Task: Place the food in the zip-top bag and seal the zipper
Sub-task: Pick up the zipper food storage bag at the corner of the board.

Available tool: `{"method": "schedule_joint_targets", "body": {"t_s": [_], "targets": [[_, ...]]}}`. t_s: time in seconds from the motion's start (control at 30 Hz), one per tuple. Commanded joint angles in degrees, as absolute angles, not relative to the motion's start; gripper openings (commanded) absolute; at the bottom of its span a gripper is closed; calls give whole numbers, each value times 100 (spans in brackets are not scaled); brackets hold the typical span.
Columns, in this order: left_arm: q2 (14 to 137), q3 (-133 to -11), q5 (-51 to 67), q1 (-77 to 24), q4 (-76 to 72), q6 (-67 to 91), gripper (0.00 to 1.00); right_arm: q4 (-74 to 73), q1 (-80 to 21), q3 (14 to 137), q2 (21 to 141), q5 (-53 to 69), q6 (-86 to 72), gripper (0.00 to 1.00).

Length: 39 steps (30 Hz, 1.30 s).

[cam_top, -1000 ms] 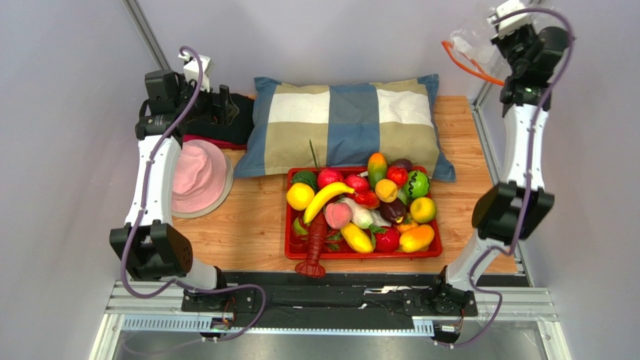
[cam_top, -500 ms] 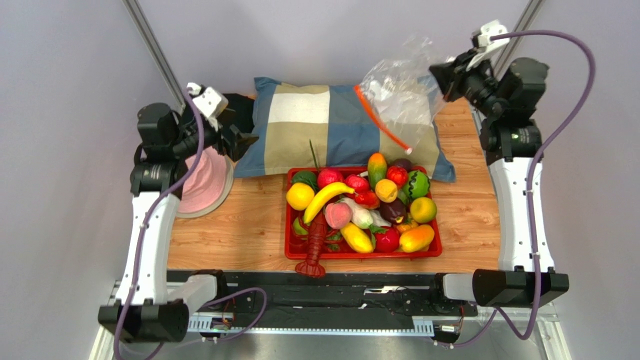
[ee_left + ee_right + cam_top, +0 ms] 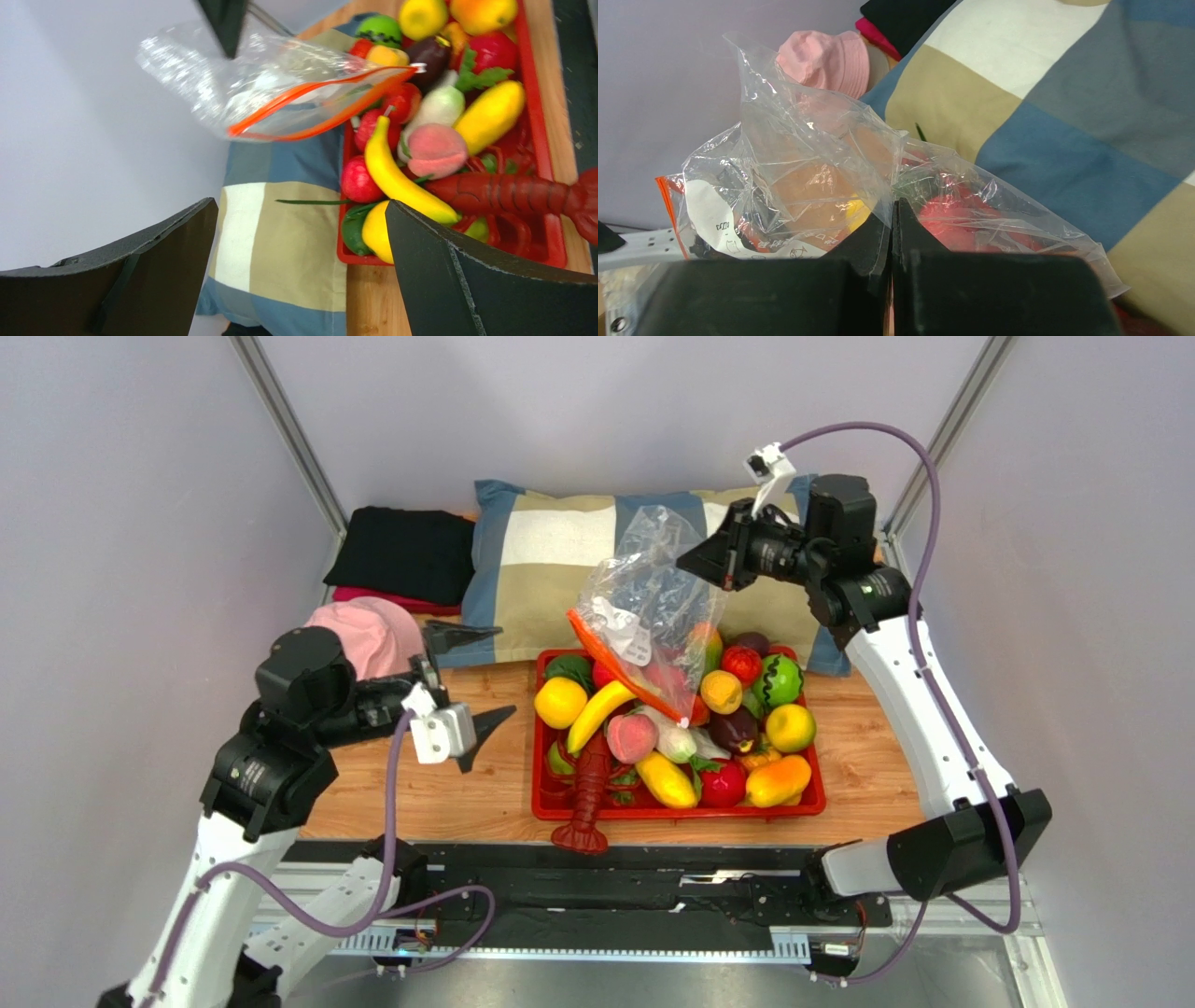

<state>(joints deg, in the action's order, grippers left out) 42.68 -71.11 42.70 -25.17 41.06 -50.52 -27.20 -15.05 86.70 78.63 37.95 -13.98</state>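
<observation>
The zip-top bag (image 3: pixel 638 609) hangs in the air over the back left of the red tray (image 3: pixel 673 814), mouth downward. Its orange-red zipper (image 3: pixel 624 672) runs slanted along the lower edge and is parted in the left wrist view (image 3: pixel 316 105). My right gripper (image 3: pixel 690 560) is shut on the bag's upper corner, with crinkled film (image 3: pixel 822 161) spreading out past the pinched fingertips. The food fills the tray: a yellow banana (image 3: pixel 606 706), a pink peach (image 3: pixel 631 738), a red lobster (image 3: pixel 586 791) and others. My left gripper (image 3: pixel 477 676) stands open just left of the tray, holding nothing.
A checked pillow (image 3: pixel 561 567) lies behind the tray. A pink hat (image 3: pixel 368 633) and folded black cloth (image 3: pixel 407 553) sit at the back left. The lobster's tail overhangs the tray's front edge. Bare wooden table (image 3: pixel 870 742) shows right of the tray.
The right arm swung the bag from the back right corner leftward and down over the tray. The left arm came forward from the back left to beside the tray, staying open.
</observation>
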Motion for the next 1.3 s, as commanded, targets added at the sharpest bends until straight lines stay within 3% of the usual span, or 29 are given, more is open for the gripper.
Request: {"method": "schedule_joint_targets", "body": {"t_s": [0.0,0.23,0.4,0.47,0.67,0.77,0.8,0.9,1.0,1.07,1.1,1.17,1.2,1.27], "targets": [[4807,-7593,3070,-3723,5149,-6397,99,-3338,-1915,9447,8393,3771,-1714,0],[5282,-7577,1058,-5570,5221,-7373,91,-3515,-2434,9747,8877,3560,-1951,0],[5361,-7260,485,-5923,4983,-7831,87,-3568,-2733,9922,9105,3524,-1969,0],[5502,-7111,256,-6037,4957,-8040,79,-3647,-2856,10010,9211,3481,-1864,0],[5906,-6671,-675,-6135,4440,-8314,68,-3841,-3172,10178,9307,3349,-1644,0],[6090,-6530,-1106,-6196,4141,-8402,48,-3902,-3278,10248,9360,3314,-1600,0],[6160,-6539,-1273,-6231,4131,-8315,31,-3902,-3304,10283,9378,3313,-1574,0],[6257,-6801,-1485,-6232,4131,-7859,0,-3859,-3322,10450,9448,3244,-1573,0],[6310,-7074,-1573,-6232,4245,-6745,0,-3753,-3322,10766,9580,3120,-1538,0],[6337,-7347,-1634,-6240,4403,-5761,0,-3683,-3314,11186,9703,2998,-1521,9],[6311,-7382,-1791,-6232,4395,-5478,0,-3622,-3305,11380,9825,2936,-1512,26],[6206,-7365,-1924,-6188,4316,-4751,0,-3560,-3261,11958,9949,2866,-1468,49],[6162,-7330,-1977,-6161,4246,-4529,0,-3516,-3243,12127,10071,2804,-1468,70],[6074,-7356,-1969,-5952,4175,-3889,0,-3446,-3147,12548,10133,2637,-1468,77]]}}
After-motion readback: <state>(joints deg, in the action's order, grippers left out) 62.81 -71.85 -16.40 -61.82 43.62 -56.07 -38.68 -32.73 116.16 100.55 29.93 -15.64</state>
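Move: The zipper bag's near zipper corner hangs about 9 cm ahead of the open left gripper, 9 cm to its right and 9 cm lower. In the tray, the lemon lies some 10 cm ahead and 7 cm right of that gripper, the banana 9 cm ahead and 13 cm right, both roughly 33 cm below. From the right gripper, which holds the bag, the corner is 13 cm left, 9 cm back and 7 cm down; the left gripper is 22 cm left and 16 cm back. Bring the left gripper down about 13 cm, right first and then slightly forward, tipping its fingers down some 50 degrees, and pinch the orange zipper strip near its corner; then raise it about 4 cm, fingers tilting partly back up. Meanwhile carry the bag left with the right gripper about 12 cm, dipping, then rise and open its fingers to let go. ##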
